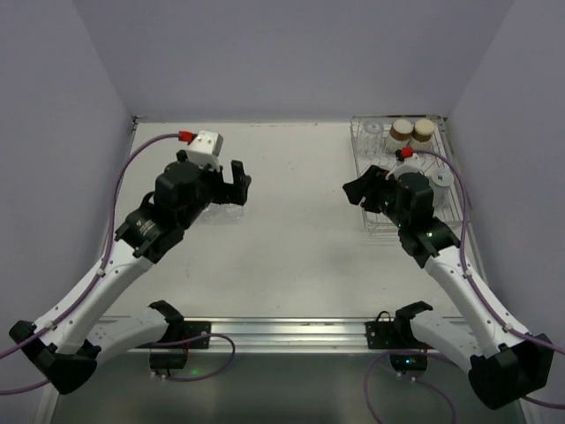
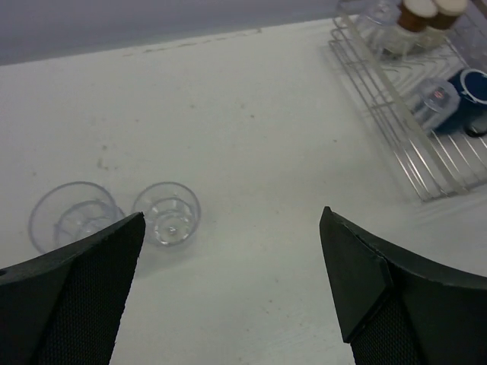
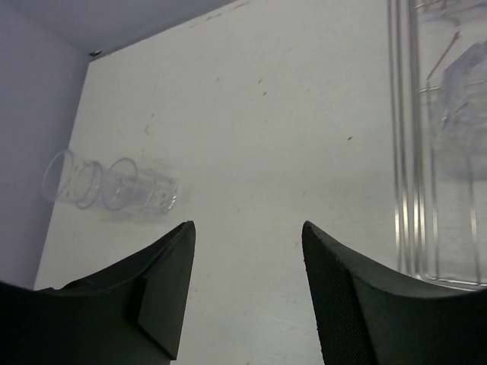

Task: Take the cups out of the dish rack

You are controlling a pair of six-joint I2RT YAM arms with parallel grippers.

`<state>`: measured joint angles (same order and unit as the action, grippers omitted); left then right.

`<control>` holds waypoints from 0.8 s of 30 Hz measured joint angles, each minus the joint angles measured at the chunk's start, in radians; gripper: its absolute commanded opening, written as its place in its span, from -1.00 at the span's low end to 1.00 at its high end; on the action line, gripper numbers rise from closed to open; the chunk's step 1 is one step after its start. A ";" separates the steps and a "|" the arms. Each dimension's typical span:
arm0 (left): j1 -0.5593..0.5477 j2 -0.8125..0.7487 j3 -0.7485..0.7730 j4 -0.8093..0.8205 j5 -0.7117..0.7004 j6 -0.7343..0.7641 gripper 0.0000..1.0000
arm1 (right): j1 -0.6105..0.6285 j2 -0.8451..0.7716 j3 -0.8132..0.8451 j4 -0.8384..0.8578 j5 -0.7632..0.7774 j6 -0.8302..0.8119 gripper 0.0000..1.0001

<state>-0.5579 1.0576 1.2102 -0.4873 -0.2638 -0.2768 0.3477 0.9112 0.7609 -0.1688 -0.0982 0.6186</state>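
Observation:
Two clear glass tumblers (image 2: 76,215) (image 2: 167,213) stand upright on the white table, just beyond my left gripper's left finger. My left gripper (image 2: 232,217) is wide open with mostly bare table between its fingers. The dish rack (image 2: 426,163) is at the far right and holds two cream cups with brown bands (image 2: 417,14), a clear tumbler (image 2: 435,97) and the dark blue mug (image 2: 472,87). My right gripper (image 3: 247,226) hovers over the table just left of the dish rack (image 3: 411,152). Its fingers are apart and hold nothing.
The table is walled at the back and on both sides (image 1: 265,53). The dish rack (image 1: 446,208) fills the back right corner, with the cream cups (image 1: 402,132) at its far end. My right arm (image 1: 415,208) reaches over the rack's near part.

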 measured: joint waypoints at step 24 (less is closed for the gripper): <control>-0.157 -0.271 -0.376 0.232 0.295 0.064 1.00 | -0.222 0.627 0.453 -0.195 0.360 -0.229 0.66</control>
<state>-0.7147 0.7868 0.8345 -0.2550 0.0311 -0.2127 0.1257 1.5379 1.2140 -0.3634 0.2619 0.3897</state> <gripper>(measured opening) 0.997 0.824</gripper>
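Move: The clear cup standing upside down at the rack's near left lies about 14 cm ahead of the right hand, 12 cm to its right and 15 cm below. The blue mug stands some 9 cm right of that cup and about 1 cm nearer, another clear cup about 13 cm beyond it and 2 cm left. From the left hand the first cup is roughly 8 cm ahead, 42 cm right and 23 cm below. Right hand sweeps 13 cm forward and as far right, sinking towards the cup, opening wider; left backs off. ##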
